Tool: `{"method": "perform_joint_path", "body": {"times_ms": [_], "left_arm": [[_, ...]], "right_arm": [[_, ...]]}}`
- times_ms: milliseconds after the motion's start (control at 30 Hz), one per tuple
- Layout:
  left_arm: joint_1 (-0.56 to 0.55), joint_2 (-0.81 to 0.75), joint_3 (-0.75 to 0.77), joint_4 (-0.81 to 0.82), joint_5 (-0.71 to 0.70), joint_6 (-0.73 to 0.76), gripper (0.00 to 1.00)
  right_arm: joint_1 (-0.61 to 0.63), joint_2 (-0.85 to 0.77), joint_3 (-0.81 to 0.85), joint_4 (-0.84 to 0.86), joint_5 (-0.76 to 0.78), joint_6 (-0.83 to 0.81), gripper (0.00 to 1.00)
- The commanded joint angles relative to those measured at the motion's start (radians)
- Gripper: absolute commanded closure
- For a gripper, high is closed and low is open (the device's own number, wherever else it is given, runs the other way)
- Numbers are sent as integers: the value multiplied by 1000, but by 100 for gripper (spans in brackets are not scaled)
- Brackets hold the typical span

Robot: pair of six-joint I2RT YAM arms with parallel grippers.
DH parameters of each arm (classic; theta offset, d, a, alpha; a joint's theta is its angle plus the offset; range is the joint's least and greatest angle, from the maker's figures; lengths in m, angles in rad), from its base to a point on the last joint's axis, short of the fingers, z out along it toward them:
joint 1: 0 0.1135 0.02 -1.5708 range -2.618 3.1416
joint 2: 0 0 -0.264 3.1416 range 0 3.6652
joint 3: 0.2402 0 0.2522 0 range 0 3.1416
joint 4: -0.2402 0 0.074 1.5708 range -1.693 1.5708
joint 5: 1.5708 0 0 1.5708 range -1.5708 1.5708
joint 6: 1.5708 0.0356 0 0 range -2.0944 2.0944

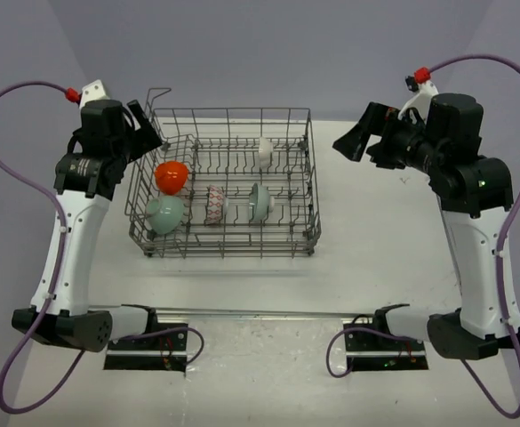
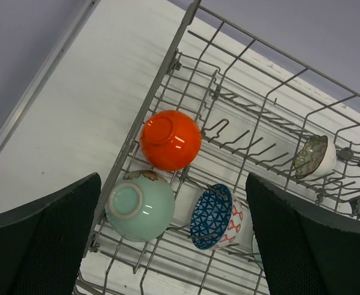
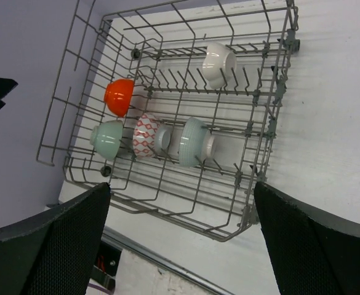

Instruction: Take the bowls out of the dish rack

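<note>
The grey wire dish rack [image 1: 228,252] stands mid-table with several bowls on their sides among its tines. An orange bowl [image 1: 171,176] and a mint-green bowl [image 1: 165,213] lie at its left end. Beside them are a white bowl with red pattern [image 1: 215,205], blue inside [image 2: 215,216], a ribbed mint bowl [image 1: 260,201] and a whitish bowl [image 1: 265,151] at the back. My left gripper [image 1: 148,127] hovers open over the rack's left rim [image 2: 161,80], empty, above the orange bowl [image 2: 170,140] and mint bowl [image 2: 141,209]. My right gripper [image 1: 353,142] hangs open and empty to the right of the rack [image 3: 229,233].
The rack sits on a white table [image 1: 375,231] against purple walls. A metal rail [image 1: 268,313] runs along the near edge between the arm bases. Purple cables loop outside each arm.
</note>
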Motion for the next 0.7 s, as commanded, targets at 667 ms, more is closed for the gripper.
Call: {"method": "perform_joint_path", "body": {"times_ms": [667], "left_arm": [[0,64,130,-198,-25,-30,0]], "right_arm": [[450,600,644,-265,394,168,1]]}}
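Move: The white bowl lies roughly 14 cm ahead of the right hand and 16 cm to its left, some 35 cm below. The ribbed bowl is about 2 cm ahead and 17 cm left, the patterned bowl level and 28 cm left, equally low. From the left hand, the orange bowl is about 1 cm ahead, 5 cm right and 27 cm down; at that height the green bowl is 8 cm back, 4 cm right, the patterned bowl 6 cm back, 16 cm right. Swing the open right gripper about 15 cm left, in over the rack towards the white bowl, arcing up some 4 cm first and then sinking back while reaching forward, wrist yawing some 10 degrees counter-clockwise. Draw the open left gripper back and up about 4 cm, then bring it forward and down to nearly its old place, tipping its fingers downward. Touch nothing yet. ##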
